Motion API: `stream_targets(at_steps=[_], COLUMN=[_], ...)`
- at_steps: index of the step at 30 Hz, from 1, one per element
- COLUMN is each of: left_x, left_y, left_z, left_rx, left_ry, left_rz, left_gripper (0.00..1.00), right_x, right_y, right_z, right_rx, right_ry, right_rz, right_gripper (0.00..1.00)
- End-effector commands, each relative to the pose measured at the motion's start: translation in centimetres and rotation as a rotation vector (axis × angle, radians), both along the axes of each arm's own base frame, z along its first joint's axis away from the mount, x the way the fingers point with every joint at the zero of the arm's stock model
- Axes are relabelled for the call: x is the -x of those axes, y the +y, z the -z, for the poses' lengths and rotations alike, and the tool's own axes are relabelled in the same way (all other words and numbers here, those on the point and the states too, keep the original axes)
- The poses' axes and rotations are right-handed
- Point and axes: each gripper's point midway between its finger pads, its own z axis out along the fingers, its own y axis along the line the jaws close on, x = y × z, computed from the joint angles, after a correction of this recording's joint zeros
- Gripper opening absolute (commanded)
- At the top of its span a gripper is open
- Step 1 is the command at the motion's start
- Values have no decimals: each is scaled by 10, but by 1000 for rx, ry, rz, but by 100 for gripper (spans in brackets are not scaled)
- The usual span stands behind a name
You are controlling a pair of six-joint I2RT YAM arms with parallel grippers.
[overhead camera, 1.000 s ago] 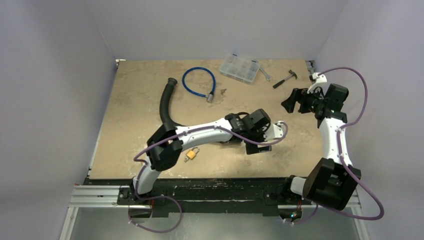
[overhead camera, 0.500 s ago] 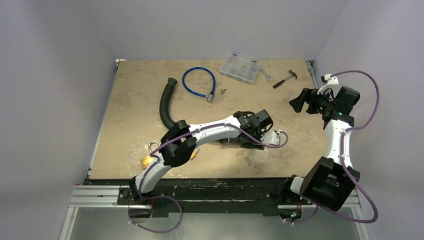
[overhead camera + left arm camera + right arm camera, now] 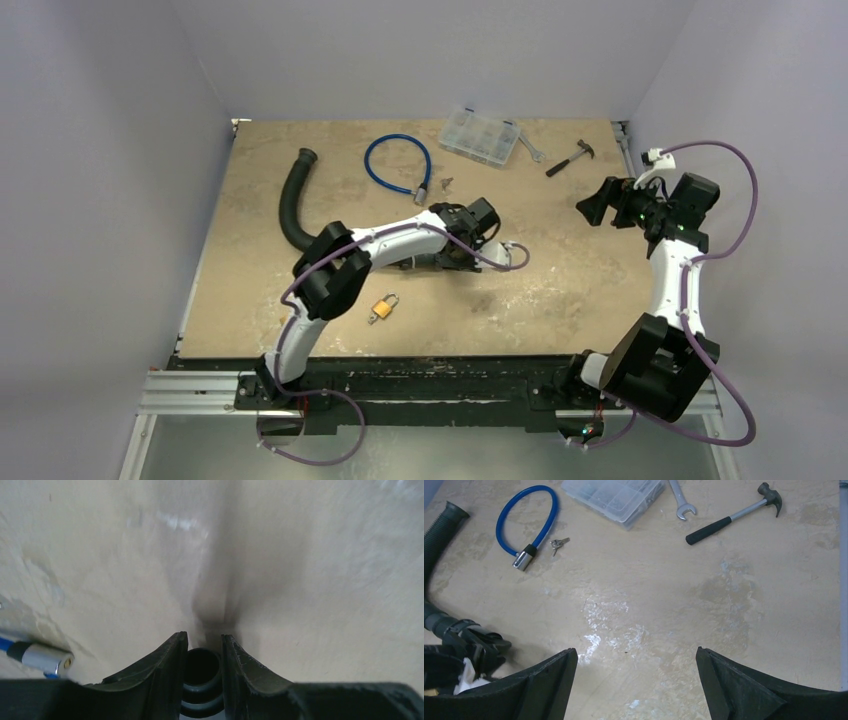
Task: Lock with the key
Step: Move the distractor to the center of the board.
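Note:
A small bunch of keys (image 3: 446, 183) lies on the table beside the metal end of a blue cable lock (image 3: 398, 165). A brass padlock (image 3: 383, 306) lies near the front, below my left arm. My left gripper (image 3: 448, 258) sits low at the table's middle. In the left wrist view its fingers (image 3: 175, 655) press on both sides of the open end of a black ribbed hose (image 3: 200, 667). The cable lock's metal end (image 3: 42, 657) shows at that view's left edge. My right gripper (image 3: 590, 205) hovers open at the right, with keys (image 3: 558, 543) and cable lock (image 3: 526, 520) far ahead of it.
The black hose (image 3: 291, 205) curves up the left side of the table. At the back lie a clear parts box (image 3: 481, 134), a wrench (image 3: 530, 147) and a hammer (image 3: 570, 158). White walls close in the table on three sides.
My left gripper has closed onto the hose end and drawn back to the left, and the hose's far end has swung left. The right arm shifted slightly right, then held still.

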Motion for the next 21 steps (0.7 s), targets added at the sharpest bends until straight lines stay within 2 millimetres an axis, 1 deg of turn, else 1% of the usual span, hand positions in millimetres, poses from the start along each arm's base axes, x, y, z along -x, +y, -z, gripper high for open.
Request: stream_targets(at_steps=[1,5,9,11,12,13,15,16,18,20,21], left_x=[-27,-46,-59,-65,-67,-69,-72,-71,-61,-48,-41], left_y=[45,89,135,151,156,159,160,156,141,131,128], left_z=[-40,-45,-41,-41,-44,-46,-58,-69,-95,-117,-123], left_rx=[-20,-66,-98,-95,-81,-59,12,66,217,339,384], left_ry=[-84,-118,-78,-76,-74,-63,-35,-32,-13,2,16], left_rz=[-36,-78,-142,-166,-179,-193,-224,-232,-233,-257,-275], left_gripper=[33,33,33,33,33,34,38,40,52,62,65], right_x=[3,3,4,4,5,5,6,7,9,11,13], right_y=[5,6,8,9,10,11,13,13,16,18,20], right_z=[-12,-12,-12,-11,-11,-11,-9,-9,-9,-10,-12], right_rx=[6,3,0,-3,-7,-9,-15,-14,-16,-21,-27], right_ry=[-39,-37,-38,-36,-35,-36,-31,-30,-32,-28,-30], right_rz=[-34,-39,-49,-57,-63,-70,-81,-86,-103,-111,-116], right_gripper=[99,99,99,99,99,99,99,99,99,99,99])
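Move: The left hand already grips the right end of the distractor, the black hose, and the bare spot where that end is to go lies about 17 cm to the left and 7 cm forward, practically at hand height. From the same hand, the blue cable lock's loop is some 22 cm ahead and 11 cm left, the keys 18 cm straight ahead, and the small padlock 10 cm back and 13 cm left. From the right hand, that spot is roughly 40 cm left, 4 cm back and 19 cm below. The left hand keeps its grip just behind the hose's open end and sweeps it left some 16 cm and forward about 7 cm, rising only a couple of centimetres, to the bare board between the blue cable lock and the small padlock, while the wrist turns about 15 degrees counter-clockwise. There the sideways travel stops, the fingers spread to let go of the hose, and the hand lifts a few centimetres straight off it. ##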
